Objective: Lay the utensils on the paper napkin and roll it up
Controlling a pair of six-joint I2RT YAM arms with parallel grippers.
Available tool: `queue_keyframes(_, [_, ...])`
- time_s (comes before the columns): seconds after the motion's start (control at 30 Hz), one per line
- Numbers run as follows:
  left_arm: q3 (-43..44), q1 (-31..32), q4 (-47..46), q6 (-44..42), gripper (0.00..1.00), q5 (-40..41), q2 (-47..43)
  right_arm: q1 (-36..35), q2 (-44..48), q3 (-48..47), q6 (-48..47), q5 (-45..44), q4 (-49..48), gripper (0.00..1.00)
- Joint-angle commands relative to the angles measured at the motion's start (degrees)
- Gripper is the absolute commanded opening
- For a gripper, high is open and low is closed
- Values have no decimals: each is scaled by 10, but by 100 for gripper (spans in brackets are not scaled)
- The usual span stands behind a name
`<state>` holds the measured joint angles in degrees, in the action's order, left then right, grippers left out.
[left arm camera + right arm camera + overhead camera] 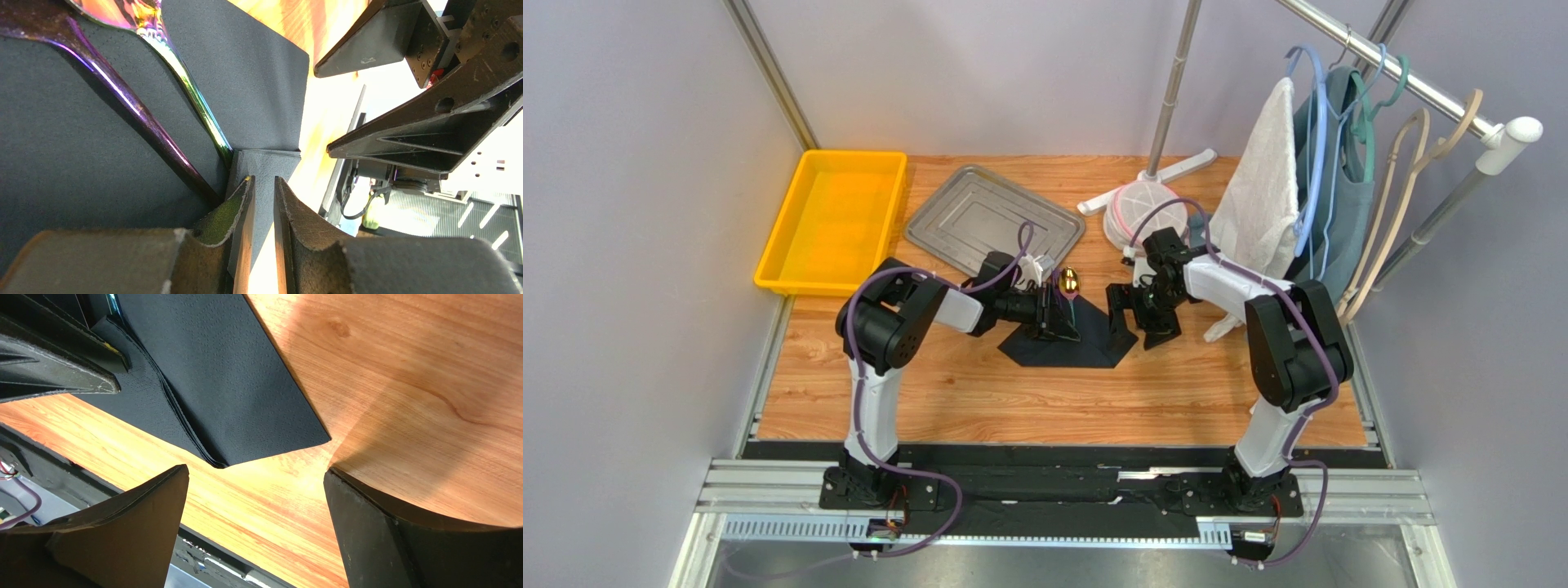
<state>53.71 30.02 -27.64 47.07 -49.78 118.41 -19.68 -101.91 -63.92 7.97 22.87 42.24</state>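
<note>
The black paper napkin [1081,349] lies on the wood table between both arms. On it, in the left wrist view, rest the purple fork [141,116] and the spoon [190,92] with its greenish handle; both handle ends slip under a folded-over flap of the napkin [267,162]. The spoon's gold bowl [1069,282] sticks out past the napkin's far edge. My left gripper [262,179] is narrowly open at that flap. My right gripper [256,471] stands wide open with nothing in it, just off the layered corner of the napkin [233,386] at its right end.
A grey metal tray [992,221] and a yellow bin [832,221] sit at the back left. A white towel [1259,196] and hangers hang on a rack [1406,86] at the back right, its base [1149,184] on the table. The table's front edge is well clear of the right gripper.
</note>
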Motion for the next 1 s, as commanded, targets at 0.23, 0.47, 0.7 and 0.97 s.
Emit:
queue_keyframes(0.23, [12, 0, -4, -15, 26, 8, 10, 3, -54, -18, 24, 44, -46, 85])
queue_keyframes(0.47, [12, 0, -6, -14, 26, 6, 13, 8, -73, -28, 42, 105, -73, 80])
queue_keyframes(0.7, [11, 0, -8, -13, 26, 6, 12, 14, -38, -19, 64, 174, -106, 71])
queue_keyframes(0.97, [10, 0, -12, -12, 26, 7, 10, 16, -6, 4, 89, 241, -134, 62])
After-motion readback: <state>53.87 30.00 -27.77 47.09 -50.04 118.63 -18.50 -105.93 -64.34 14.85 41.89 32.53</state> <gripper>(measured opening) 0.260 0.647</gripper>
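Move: The napkin's right-hand corner lies almost under the right fingers, about 2 cm ahead, 1 cm to the right and 2 cm below. The right end of the front fold is some 3 cm left and 1 cm back; the spoon lies about 10 cm left and 7 cm ahead. From the left hand, holding the fold beside the handles, that corner is roughly 10 cm to the right, level fore-and-aft, and 1 cm lower. The right hand pushes the napkin's corner about 5 cm left, tilting 20 degrees and part-closing, while the left holds still. ##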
